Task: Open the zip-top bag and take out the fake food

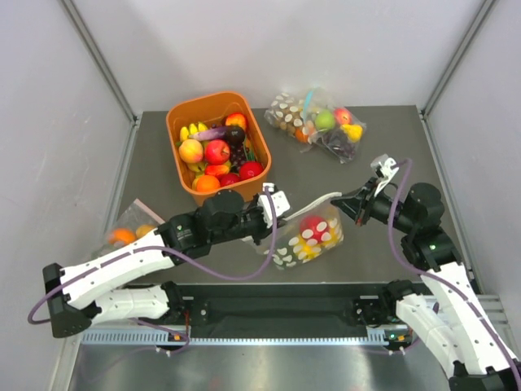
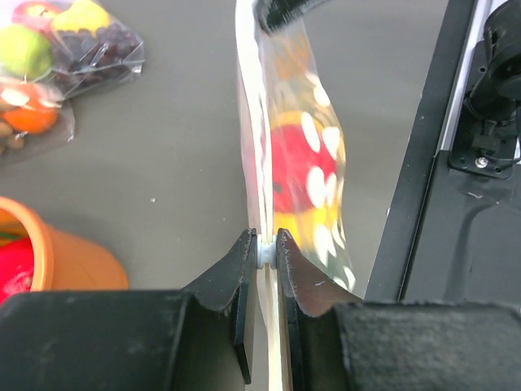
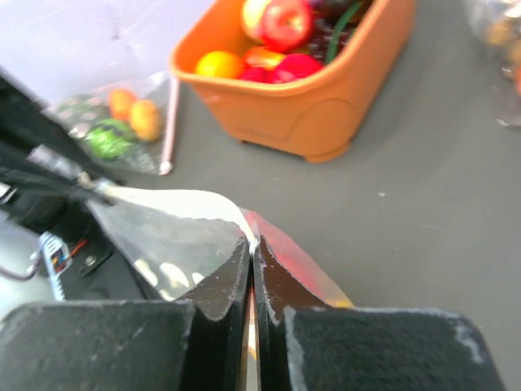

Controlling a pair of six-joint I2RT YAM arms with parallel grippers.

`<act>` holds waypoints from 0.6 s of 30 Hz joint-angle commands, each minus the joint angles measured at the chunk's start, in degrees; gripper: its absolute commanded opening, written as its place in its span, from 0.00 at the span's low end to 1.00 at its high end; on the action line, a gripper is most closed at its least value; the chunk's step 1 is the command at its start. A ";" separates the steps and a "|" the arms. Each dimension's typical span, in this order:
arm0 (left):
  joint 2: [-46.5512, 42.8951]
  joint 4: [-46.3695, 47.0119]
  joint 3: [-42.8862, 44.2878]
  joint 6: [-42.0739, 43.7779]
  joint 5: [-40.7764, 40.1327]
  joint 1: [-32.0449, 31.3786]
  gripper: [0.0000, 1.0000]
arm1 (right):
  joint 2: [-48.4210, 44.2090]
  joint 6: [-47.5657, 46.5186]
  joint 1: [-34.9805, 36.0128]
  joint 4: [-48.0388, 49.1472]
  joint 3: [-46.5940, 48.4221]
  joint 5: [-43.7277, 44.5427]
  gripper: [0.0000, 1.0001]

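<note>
The zip-top bag [image 1: 309,236], clear with white dots, hangs between my two grippers just above the table's near part. My left gripper [image 1: 275,205] is shut on the left end of its top edge. In the left wrist view that gripper [image 2: 267,248] pinches a small white piece on the zip strip, and the bag [image 2: 313,163] stretches away from it. My right gripper [image 1: 352,202] is shut on the other end of the strip, its tips [image 3: 252,248] clamping the plastic edge. The fake food [image 1: 313,230] shows through the bag as red and yellow pieces [image 2: 293,179].
An orange basket [image 1: 203,102] full of toy fruit stands at the back left. Behind it to the right lies a clear bag with a green apple and grapes [image 1: 319,122]. Another clear bag holding orange fruit [image 1: 130,234] lies at the left edge. A black rail [image 1: 285,305] runs along the near edge.
</note>
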 commanded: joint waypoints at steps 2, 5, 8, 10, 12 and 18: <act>-2.81 -2.12 -1.48 -1.08 -1.68 0.41 0.00 | 2.77 -1.30 -4.16 2.06 3.66 2.82 0.00; -4.04 -2.56 -2.45 -1.52 -2.21 0.41 0.00 | 5.05 -1.04 -6.63 3.46 4.54 2.03 0.00; -5.27 -2.91 -3.33 -2.05 -2.73 0.41 0.00 | 7.51 -0.78 -9.00 5.13 5.51 0.88 0.00; -6.41 -3.35 -3.94 -2.31 -3.09 0.41 0.00 | 9.44 -0.34 -10.31 6.19 6.30 0.01 0.00; -7.47 -3.88 -4.38 -2.49 -3.44 0.41 0.00 | 11.20 -0.25 -11.02 7.77 7.09 -0.70 0.00; -9.31 -4.85 -5.44 -3.28 -3.44 0.41 0.00 | 16.29 -0.16 -12.34 9.88 10.60 -1.84 0.00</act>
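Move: The left fingers hold the slider; the zip's left end is about 7 cm left of them, 4 cm back and slightly lower. The bag's fake food hangs about 9 cm right, 3 cm back and 7 cm below. The orange bin's middle is some 18 cm left, 20 cm ahead and 18 cm below. From the right hand, holding the right zip end, the left end is about 25 cm left, 11 cm back and 5 cm below. Left hand drags the slider 3 cm left; right hand pulls its zip end some 8 cm forward and right. ##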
